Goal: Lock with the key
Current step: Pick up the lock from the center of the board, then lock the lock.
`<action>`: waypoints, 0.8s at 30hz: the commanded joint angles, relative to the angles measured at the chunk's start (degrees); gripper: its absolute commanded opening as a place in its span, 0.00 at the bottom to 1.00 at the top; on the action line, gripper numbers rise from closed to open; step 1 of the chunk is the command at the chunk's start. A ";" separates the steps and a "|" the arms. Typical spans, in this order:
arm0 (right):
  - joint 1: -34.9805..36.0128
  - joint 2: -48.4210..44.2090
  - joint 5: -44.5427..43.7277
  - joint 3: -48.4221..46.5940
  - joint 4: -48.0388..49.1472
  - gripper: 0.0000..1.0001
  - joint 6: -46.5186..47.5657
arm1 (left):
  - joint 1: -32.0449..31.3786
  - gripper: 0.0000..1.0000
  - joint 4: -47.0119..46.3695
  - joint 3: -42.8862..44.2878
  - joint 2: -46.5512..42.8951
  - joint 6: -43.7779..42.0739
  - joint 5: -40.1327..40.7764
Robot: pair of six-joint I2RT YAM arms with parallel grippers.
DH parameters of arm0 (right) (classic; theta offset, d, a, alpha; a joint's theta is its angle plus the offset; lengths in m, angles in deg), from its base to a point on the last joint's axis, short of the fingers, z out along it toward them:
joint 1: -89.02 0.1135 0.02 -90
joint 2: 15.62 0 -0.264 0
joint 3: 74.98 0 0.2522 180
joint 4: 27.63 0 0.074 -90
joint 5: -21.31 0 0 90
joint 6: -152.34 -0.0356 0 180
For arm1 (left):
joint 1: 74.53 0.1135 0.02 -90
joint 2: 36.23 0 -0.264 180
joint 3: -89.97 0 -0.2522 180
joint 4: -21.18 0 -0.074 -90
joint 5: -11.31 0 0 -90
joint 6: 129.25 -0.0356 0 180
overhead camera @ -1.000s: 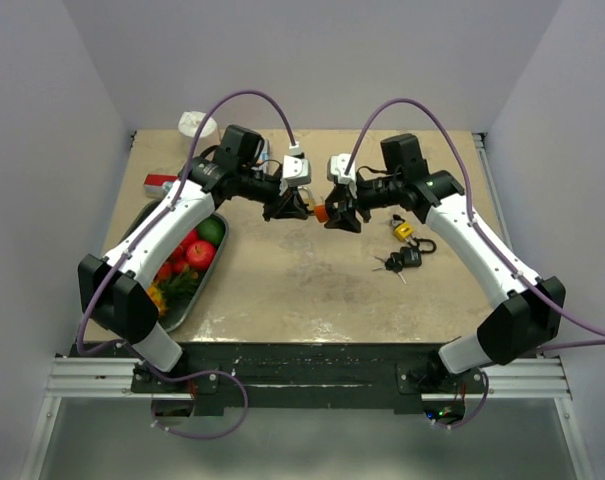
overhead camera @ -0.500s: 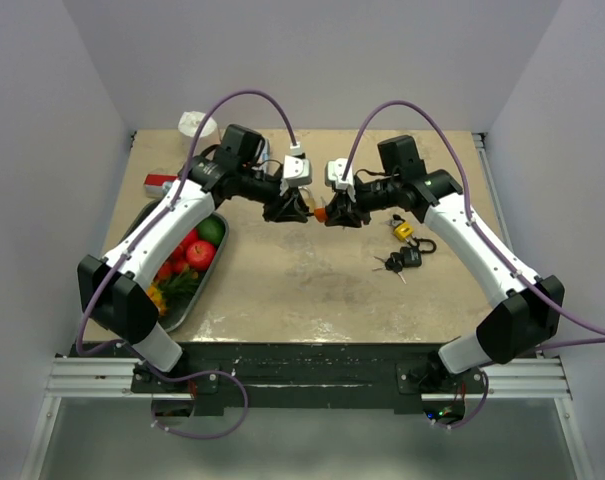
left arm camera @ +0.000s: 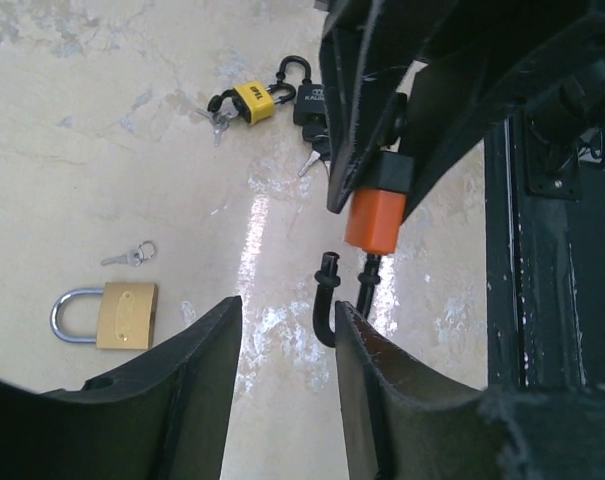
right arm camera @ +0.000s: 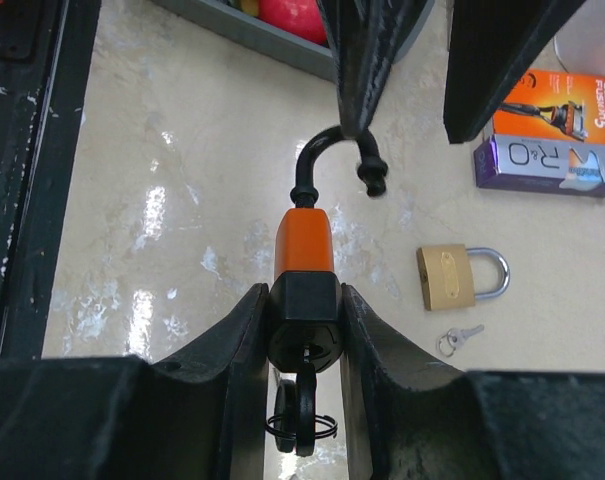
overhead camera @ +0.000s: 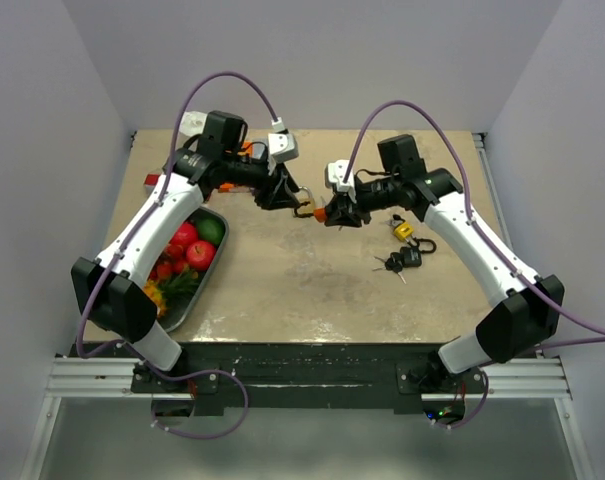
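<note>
My right gripper (right arm camera: 304, 295) is shut on the black base of an orange padlock (right arm camera: 304, 240), held in the air over the table's middle (overhead camera: 320, 212). A black key (right arm camera: 304, 400) with a wire ring sticks out of the keyhole. The black shackle (right arm camera: 332, 160) stands open, its free end out of the body. My left gripper (left arm camera: 287, 305) is open, and the shackle (left arm camera: 327, 300) lies just past the tip of one finger (left arm camera: 382, 380), outside the gap. Nothing is between those fingers.
A brass padlock (left arm camera: 107, 313) and its small key (left arm camera: 130, 257) lie on the table below. A yellow padlock (overhead camera: 403, 230) and a black one (overhead camera: 407, 258) lie to the right. A fruit tray (overhead camera: 178, 315) sits left, with a razor box (overhead camera: 157, 182) behind it.
My left gripper has opened, let go of the shackle and drawn back to the left. My right gripper has closed on the padlock's base and holds it in place.
</note>
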 commanded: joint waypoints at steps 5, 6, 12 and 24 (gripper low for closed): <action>0.26 -2.34 6.03 -2.96 4.70 0.00 -2.10 | 0.19 0.41 -10.50 -4.76 1.18 14.91 3.02; 0.17 -2.79 5.77 -1.91 7.32 0.00 -3.08 | 0.02 0.40 -8.31 -4.76 1.01 13.76 3.64; -0.97 -3.76 6.20 0.55 12.61 0.00 -10.28 | 10.37 0.42 -6.20 -6.88 -4.35 9.02 -7.59; -1.85 -5.77 9.02 3.98 25.79 0.00 -24.44 | 0.91 0.41 -10.56 -17.94 -16.13 -3.92 -1.02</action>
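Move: The small orange lock, its black shackle swung open, sits in the right fingers, its middle about 2 cm left of and 1 cm below that hand's point. From the half-open left hand it lies some 5 cm right, 3 cm back and about 1 cm lower. On the table the brass padlock lies about 10 cm ahead of the left hand, 1 cm right and 16 cm below; the small key is roughly 5 cm right of that padlock and 1 cm farther out. The orange lock's open shackle, with the left hand's rear fingertip at its bend, is left behind: that hand dips some 3 cm and edges forward, swings left and a little farther forward, then draws back about 6 cm, clear of it, fingers still half open. The right hand keeps its grip on the lock and lifts it about 4 cm, tipping its fingertips upward. ##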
